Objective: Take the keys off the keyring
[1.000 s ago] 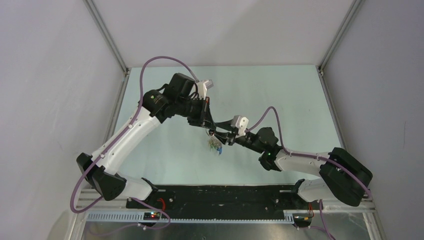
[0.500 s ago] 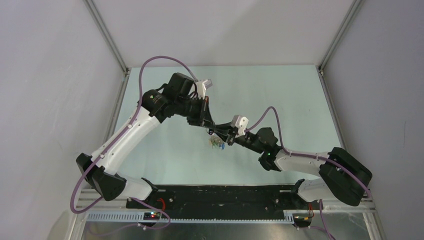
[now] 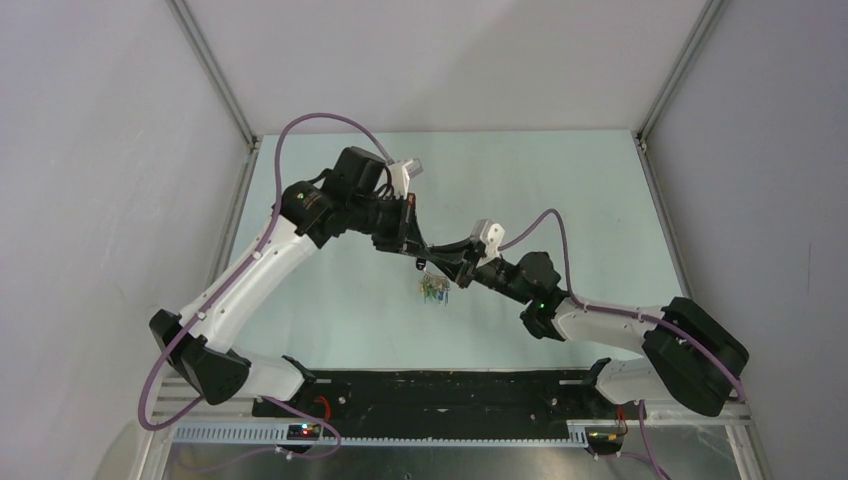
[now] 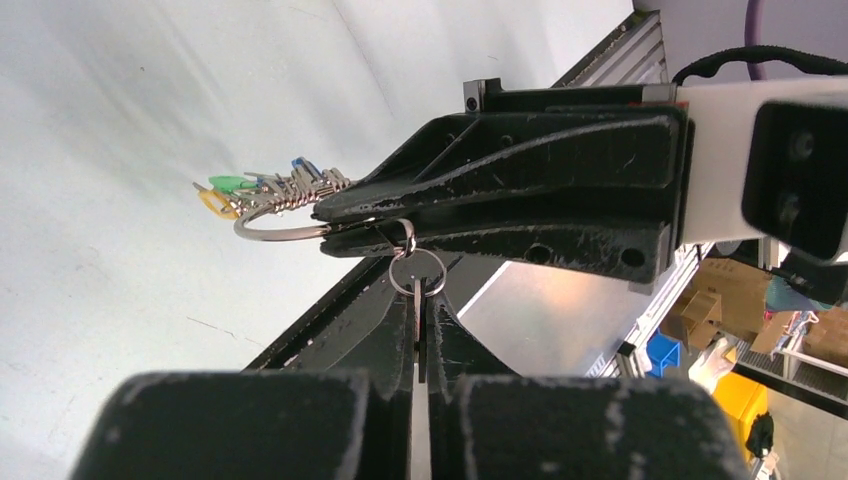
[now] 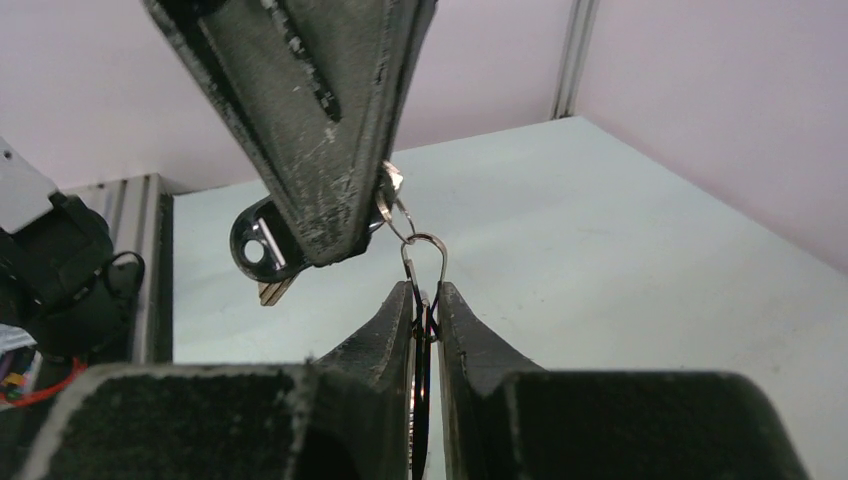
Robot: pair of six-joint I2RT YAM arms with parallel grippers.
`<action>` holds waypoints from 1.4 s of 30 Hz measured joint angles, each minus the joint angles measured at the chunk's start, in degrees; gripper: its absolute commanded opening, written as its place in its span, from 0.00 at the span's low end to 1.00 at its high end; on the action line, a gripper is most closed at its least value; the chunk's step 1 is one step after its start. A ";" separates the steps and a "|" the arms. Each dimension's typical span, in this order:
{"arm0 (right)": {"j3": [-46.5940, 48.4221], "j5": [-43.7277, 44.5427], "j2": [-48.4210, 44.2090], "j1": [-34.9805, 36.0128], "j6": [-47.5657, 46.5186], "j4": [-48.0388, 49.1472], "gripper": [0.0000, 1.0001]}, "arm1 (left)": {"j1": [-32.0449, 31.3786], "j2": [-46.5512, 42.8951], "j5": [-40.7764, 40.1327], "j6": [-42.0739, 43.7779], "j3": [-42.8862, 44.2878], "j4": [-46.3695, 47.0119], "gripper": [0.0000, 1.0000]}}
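Both grippers meet above the table's middle. My left gripper is shut on a flat black-headed key, seen edge-on between its fingers. A small silver ring links that key to the keyring. My right gripper is shut on the keyring's wire. The other keys, with green, yellow and blue heads, hang bunched on the keyring below the grippers, above the table. In the right wrist view the left fingers hide most of the black key.
The pale green table is walled by grey panels at the back and both sides. A black base rail runs along the near edge. Purple cables loop over both arms.
My right wrist has turned slightly. The left gripper has not moved. The hanging bunch has barely moved. The left grip holds as before, and the right gripper has closed further.
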 measured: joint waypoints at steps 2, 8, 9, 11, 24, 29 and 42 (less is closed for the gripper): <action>0.00 0.17 -0.35 -0.61 2.82 -0.02 0.00 | 0.07 -0.09 -0.02 0.00 -0.24 0.17 0.00; 0.00 1.53 -1.75 -2.14 10.91 -0.50 0.00 | 0.22 -0.15 -0.04 0.04 -0.94 1.11 0.00; 0.00 1.79 -2.01 -2.25 12.02 -0.66 0.00 | 0.22 -0.15 -0.04 0.04 -1.03 1.36 0.00; 0.00 2.45 -2.51 -2.38 14.12 -1.31 0.00 | 0.24 -0.15 -0.02 0.04 -1.27 1.79 0.00; 0.00 11.08 -3.69 -0.33 24.17 -4.07 0.00 | 0.20 -0.15 -0.15 0.61 -2.99 4.52 0.00; 0.00 13.00 -3.69 0.04 25.59 -5.55 0.00 | -0.33 -0.07 -1.14 0.98 -4.24 5.70 0.00; 0.02 19.41 -3.76 0.04 25.18 -6.75 0.00 | -3.72 4.61 -0.96 2.23 -8.55 5.62 0.00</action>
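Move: The left hand still pinches a key. The keyring's open end, where the key's small ring hangs, lies about 2 cm ahead of that hand, 2 cm to its right and 1 cm below; the other keys hang level ahead, 2 cm right, 9 cm down. From the right hand, still gripping the keyring, the pinched key is some 3 cm back, 2 cm left and 1 cm up. Right hand rolls the keyring some 30 degrees, edging forward-right; left then pulls its key down about 7 cm. ##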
